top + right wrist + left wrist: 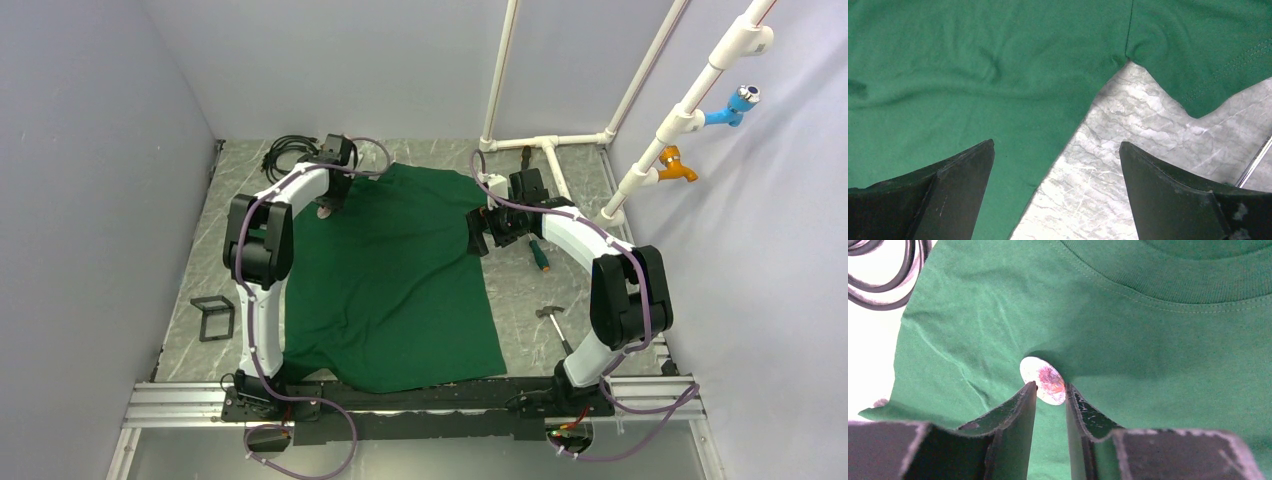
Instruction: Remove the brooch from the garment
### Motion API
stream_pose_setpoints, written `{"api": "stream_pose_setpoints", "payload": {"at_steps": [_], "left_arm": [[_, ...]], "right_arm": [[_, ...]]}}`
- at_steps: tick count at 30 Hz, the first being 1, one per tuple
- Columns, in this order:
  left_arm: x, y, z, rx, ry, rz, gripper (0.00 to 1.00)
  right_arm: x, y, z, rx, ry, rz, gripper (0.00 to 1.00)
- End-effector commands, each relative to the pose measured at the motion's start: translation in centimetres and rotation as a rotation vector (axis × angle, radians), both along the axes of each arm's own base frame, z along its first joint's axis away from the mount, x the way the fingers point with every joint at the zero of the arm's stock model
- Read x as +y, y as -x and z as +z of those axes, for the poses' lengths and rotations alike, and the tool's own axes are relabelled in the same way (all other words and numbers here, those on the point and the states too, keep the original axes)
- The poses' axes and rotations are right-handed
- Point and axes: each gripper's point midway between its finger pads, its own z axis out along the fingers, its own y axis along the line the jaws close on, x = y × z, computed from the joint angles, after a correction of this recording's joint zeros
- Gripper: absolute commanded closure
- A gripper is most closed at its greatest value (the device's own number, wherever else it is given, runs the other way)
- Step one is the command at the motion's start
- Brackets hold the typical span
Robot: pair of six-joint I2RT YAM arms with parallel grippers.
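The garment (400,290), a dark green T-shirt, lies spread flat on the marbled table; its ribbed neckline (1168,280) runs across the top of the left wrist view. The brooch (1042,379), a small round badge with a pinkish face, sits below the collar and is tilted up off the cloth. My left gripper (1051,386) has its two fingertips pressed against the brooch's lower edges, one on each side. From above, the brooch (325,211) shows as a pale spot under the left gripper (331,203). My right gripper (1055,145) stands wide open over the shirt's right edge beside a sleeve (1208,55), holding nothing.
A coil of black cable (290,150) lies at the back left, close to the shirt's shoulder (878,270). A green-handled screwdriver (540,255) and a hammer (553,320) lie right of the shirt. A black square frame (213,318) sits at the left. White pipes (550,150) stand at the back right.
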Motion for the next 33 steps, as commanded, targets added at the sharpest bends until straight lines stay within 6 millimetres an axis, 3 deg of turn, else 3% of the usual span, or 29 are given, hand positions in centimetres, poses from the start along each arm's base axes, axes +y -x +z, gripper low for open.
{"api": "stream_pose_setpoints", "payload": {"at_steps": [1, 7, 15, 17, 33], "left_arm": [[0.8, -0.8, 2.0, -0.042, 0.021, 0.037, 0.69], [1.8, -0.7, 2.6, -0.049, 0.035, 0.057, 0.85], [2.2, -0.9, 3.3, -0.073, 0.030, 0.061, 0.93], [2.2, -0.9, 3.6, -0.078, 0.034, 0.060, 0.99], [1.9, -0.9, 5.0, -0.109, 0.031, 0.029, 1.00]], "right_arm": [[0.1, -1.4, 1.5, -0.060, 0.000, 0.009, 0.00], [0.2, -1.4, 1.6, -0.060, 0.000, 0.009, 0.00], [0.2, -1.3, 1.6, -0.058, -0.002, 0.012, 0.00], [0.2, -1.3, 1.6, -0.056, -0.002, 0.013, 0.00], [0.2, -1.3, 1.4, -0.050, 0.000, 0.016, 0.00]]}}
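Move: The brooch is right at the left hand's fingertips, its middle about 1 cm to the left and 1 cm below, level fore and aft. The cable coil lies some 15 cm ahead and 10 cm to the left of that hand, and the garment's neckline about 11 cm ahead and 10 cm to the right. From the idle right hand the brooch lies roughly 14 cm ahead, 33 cm to the left and 5 cm lower. With its slanting fingertips at the brooch, low over the cloth, the left hand sweeps about 2.5 cm to its left while the fingers close from roughly a third open, the right-hand finger bearing on the brooch's near edge. It then stops sideways, finishes shutting the fingers completely, and rises about 2 cm with hardly any turn of the wrist; whether the brooch is pinched can't be seen. ##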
